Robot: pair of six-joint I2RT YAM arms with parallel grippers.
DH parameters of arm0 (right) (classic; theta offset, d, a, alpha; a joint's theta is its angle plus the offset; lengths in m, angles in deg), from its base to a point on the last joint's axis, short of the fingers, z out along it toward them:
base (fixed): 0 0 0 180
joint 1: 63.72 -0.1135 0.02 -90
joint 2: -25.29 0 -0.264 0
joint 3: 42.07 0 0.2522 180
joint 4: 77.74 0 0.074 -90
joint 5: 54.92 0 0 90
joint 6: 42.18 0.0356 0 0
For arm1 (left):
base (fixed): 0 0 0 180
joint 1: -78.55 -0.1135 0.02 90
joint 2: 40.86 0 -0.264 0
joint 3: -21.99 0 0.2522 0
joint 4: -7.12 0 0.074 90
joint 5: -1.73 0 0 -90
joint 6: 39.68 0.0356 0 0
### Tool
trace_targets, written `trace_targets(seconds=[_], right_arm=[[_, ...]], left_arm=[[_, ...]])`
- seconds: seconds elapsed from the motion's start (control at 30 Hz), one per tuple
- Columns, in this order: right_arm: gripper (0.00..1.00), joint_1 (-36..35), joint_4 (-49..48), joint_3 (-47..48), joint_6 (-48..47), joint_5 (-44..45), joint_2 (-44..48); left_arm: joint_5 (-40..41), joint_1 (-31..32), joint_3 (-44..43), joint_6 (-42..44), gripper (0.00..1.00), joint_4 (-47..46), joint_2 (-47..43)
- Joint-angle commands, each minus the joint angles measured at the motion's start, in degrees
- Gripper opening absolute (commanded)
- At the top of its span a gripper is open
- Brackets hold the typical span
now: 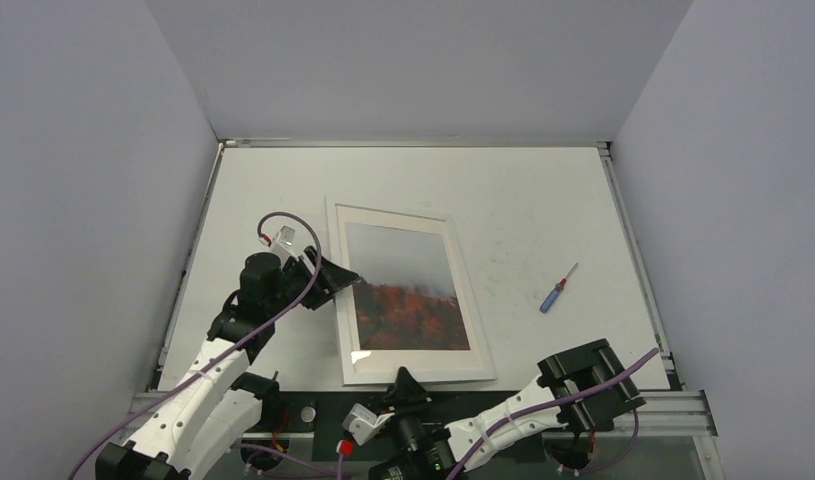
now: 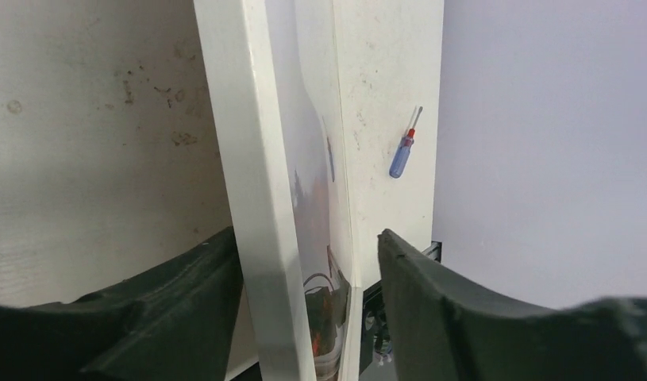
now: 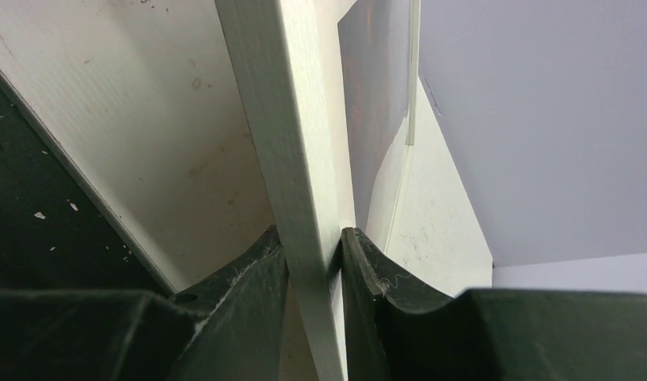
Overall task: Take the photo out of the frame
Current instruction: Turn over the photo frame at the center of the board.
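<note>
The frame [image 1: 388,212] is held up above the table with its glossy front up, and the photo [image 1: 408,290] of grey sky over orange trees shows through it. At the frame's left edge, my left gripper [image 1: 345,280] is open. In the left wrist view the white side strip [image 2: 252,143] stands between its jaws [image 2: 306,242], against the left finger [image 2: 201,278] and apart from the right one. At the near edge, my right gripper [image 1: 405,378] is shut on the frame. In the right wrist view both fingers [image 3: 313,238] press the white strip [image 3: 292,119].
A small red-and-blue screwdriver [image 1: 556,291] lies on the white table to the right of the frame and also shows in the left wrist view [image 2: 402,151]. Grey walls enclose the table [image 1: 543,190] on three sides. A metal rail [image 1: 683,405] runs along the near edge.
</note>
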State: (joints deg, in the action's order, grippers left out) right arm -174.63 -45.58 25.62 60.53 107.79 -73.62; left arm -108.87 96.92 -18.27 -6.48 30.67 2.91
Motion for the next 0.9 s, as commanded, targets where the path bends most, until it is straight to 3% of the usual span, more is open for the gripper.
trace_targets(seconds=[0.0, 0.3, 0.53, 0.87], right_arm=[[0.0, 0.7, -5.1, -0.7, 1.9, 3.2, 5.7], [0.0, 3.0, -12.3, -7.6, 3.8, -0.9, 17.5], [0.0, 6.6, -19.3, -14.6, 5.1, -5.5, 30.6], [0.0, 8.6, -22.2, -21.6, 8.1, -7.4, 45.7]], left_arm=[[1.6, -0.1, -4.3, 2.2, 0.64, 1.1, -2.2], [12.4, -0.2, -10.6, 6.6, 0.87, 12.1, -9.6], [18.1, -0.3, -11.3, 7.2, 0.9, 15.4, -14.7], [15.8, -0.3, -9.6, 6.6, 0.9, 13.1, -11.3]])
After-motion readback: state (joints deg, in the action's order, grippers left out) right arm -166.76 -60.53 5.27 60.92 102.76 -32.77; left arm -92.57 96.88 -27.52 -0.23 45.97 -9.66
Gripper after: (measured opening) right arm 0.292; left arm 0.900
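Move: The right hand already pinches the photo frame's near edge; the frame's middle lies about 17 cm ahead, 3 cm right and 2 cm below it. The frame's low right edge is the tipping line, centred some 18 cm ahead, 16 cm right and 8 cm down. The screwdriver lies 18 cm farther right, level with that edge. From the left hand, loosely around the frame's left edge, the frame's middle is about 13 cm right, 1 cm back and 5 cm below. Up, to the right and forward, about 8, 7 and 5 cm, the right hand swings the photo frame by its near edge, keeping its pinch and rolling some 35 degrees, left side rising. Meanwhile the left hand opens wide and comes free of the left edge, rising about 8 cm while drawing 5 cm left, then dipping slightly. ##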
